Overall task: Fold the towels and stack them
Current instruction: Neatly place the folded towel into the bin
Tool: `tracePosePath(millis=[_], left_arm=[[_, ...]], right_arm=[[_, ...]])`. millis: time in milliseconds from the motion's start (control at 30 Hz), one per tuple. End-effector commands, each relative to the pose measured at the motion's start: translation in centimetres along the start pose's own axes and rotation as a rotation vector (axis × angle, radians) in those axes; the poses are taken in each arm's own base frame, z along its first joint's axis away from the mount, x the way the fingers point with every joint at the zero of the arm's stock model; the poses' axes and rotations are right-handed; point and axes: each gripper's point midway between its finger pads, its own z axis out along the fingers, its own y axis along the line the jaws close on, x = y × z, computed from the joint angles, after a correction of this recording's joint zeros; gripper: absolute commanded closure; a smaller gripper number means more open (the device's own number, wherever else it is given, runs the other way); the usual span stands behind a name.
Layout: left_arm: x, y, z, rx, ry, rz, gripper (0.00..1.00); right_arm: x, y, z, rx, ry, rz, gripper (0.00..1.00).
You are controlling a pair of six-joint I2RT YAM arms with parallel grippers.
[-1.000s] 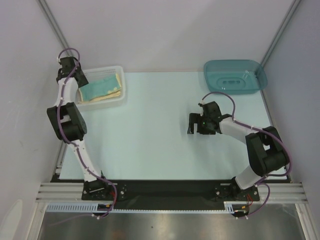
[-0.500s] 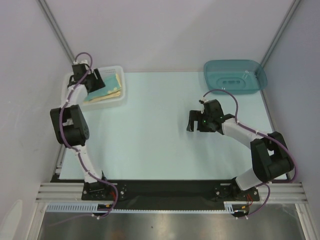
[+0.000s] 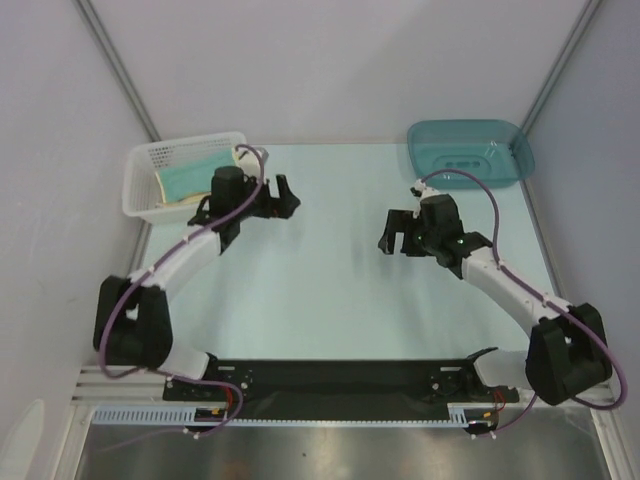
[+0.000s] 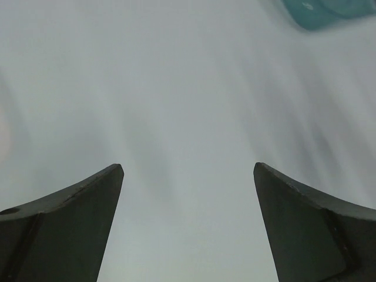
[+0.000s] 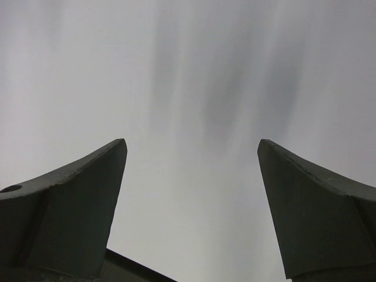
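Observation:
The towels (image 3: 186, 182) lie stacked in the white mesh basket (image 3: 150, 153) at the back left, a teal-faced one on top and pale yellow ones (image 3: 240, 157) showing at its right edge. My left gripper (image 3: 289, 197) hangs over bare table just right of the basket, open, with nothing between its fingers. In the left wrist view the left gripper (image 4: 187, 167) frames only blurred table. My right gripper (image 3: 387, 230) is over the table's middle right, open and empty; the right wrist view shows the right gripper (image 5: 191, 142) over a plain pale surface.
A teal plastic bin (image 3: 470, 152) sits at the back right, and the bin's corner (image 4: 326, 12) shows in the left wrist view. Grey walls close in the table on both sides. The arms' black base rail (image 3: 330, 378) runs along the near edge.
My left arm has swung out of the basket and to the right over the table, its jaws opening wider. The right arm has raised its gripper.

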Motion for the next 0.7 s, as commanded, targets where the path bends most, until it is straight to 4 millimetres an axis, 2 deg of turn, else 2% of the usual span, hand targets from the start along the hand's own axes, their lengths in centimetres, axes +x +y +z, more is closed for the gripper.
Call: tracePosePath(millis=[0, 33, 67, 100, 133, 233, 333, 367, 433, 467, 567, 667], left_arm=[[-1.6, -6.8, -4.2, 0.14, -0.145, 0.139, 0.0], [0.1, -8.8, -4.7, 0.17, -0.118, 0.161, 0.0], [0.7, -9.6, -5.3, 0.17, -0.106, 0.171, 0.0], [0.9, -10.5, -6.1, 0.181, -0.111, 0.183, 0.0], [1.3, -12.3, -7.5, 0.22, -0.122, 0.195, 0.0], [1.6, -14.5, -10.3, 0.268, -0.149, 0.214, 0.0], [2.7, -15.4, -12.0, 0.302, -0.133, 0.193, 0.0], [2.1, -16.1, -13.3, 0.34, -0.17, 0.167, 0.0], [2.8, -16.5, -14.5, 0.372, -0.176, 0.162, 0.0], [2.1, -16.5, -15.6, 0.375, -0.215, 0.16, 0.0], [1.1, -16.1, -17.3, 0.36, -0.28, 0.154, 0.0], [0.7, -16.1, -18.1, 0.37, -0.308, 0.154, 0.0]], right_arm=[[-4.0, 1.4, -3.3, -0.03, -0.137, 0.017, 0.0], [-4.4, 1.5, -3.8, -0.033, -0.156, 0.014, 0.0], [-5.3, 1.7, -4.8, -0.041, -0.193, 0.016, 0.0], [-5.7, 1.7, -5.5, -0.039, -0.216, 0.02, 0.0], [-6.2, 1.5, -6.0, -0.025, -0.237, 0.027, 0.0], [-7.0, 2.0, -8.3, -0.05, -0.293, 0.029, 0.0], [-6.9, 2.3, -10.3, -0.082, -0.338, 0.032, 0.0], [-6.7, 2.4, -10.7, -0.09, -0.345, 0.032, 0.0], [-6.1, 2.7, -11.7, -0.124, -0.36, 0.03, 0.0], [-5.8, 2.7, -11.9, -0.129, -0.358, 0.028, 0.0], [-4.9, 2.6, -12.7, -0.138, -0.357, 0.027, 0.0], [-4.5, 2.6, -13.3, -0.145, -0.362, 0.025, 0.0]])
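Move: The folded towel lies in the white bin, roughly 27 cm left of the left hand, 10 cm ahead and 14 cm below; the bin's middle is some 5 cm farther left of it. Both hands are empty and wide open above clear table. From the right hand the towel is about 62 cm left, 22 cm ahead and 8 cm lower, while the empty teal bin stands some 30 cm ahead and 27 cm right, 7 cm lower. Heading back towards its own base and away from the white bin, the left hand draws back about 20 cm, rising some 11 cm and swinging right before easing slightly left again; it turns clockwise while its fingers tip up. The right hand rises about 13 cm, then also draws back a little, its fingers tipping up some 20 degrees. Both stay open, touching nothing. ##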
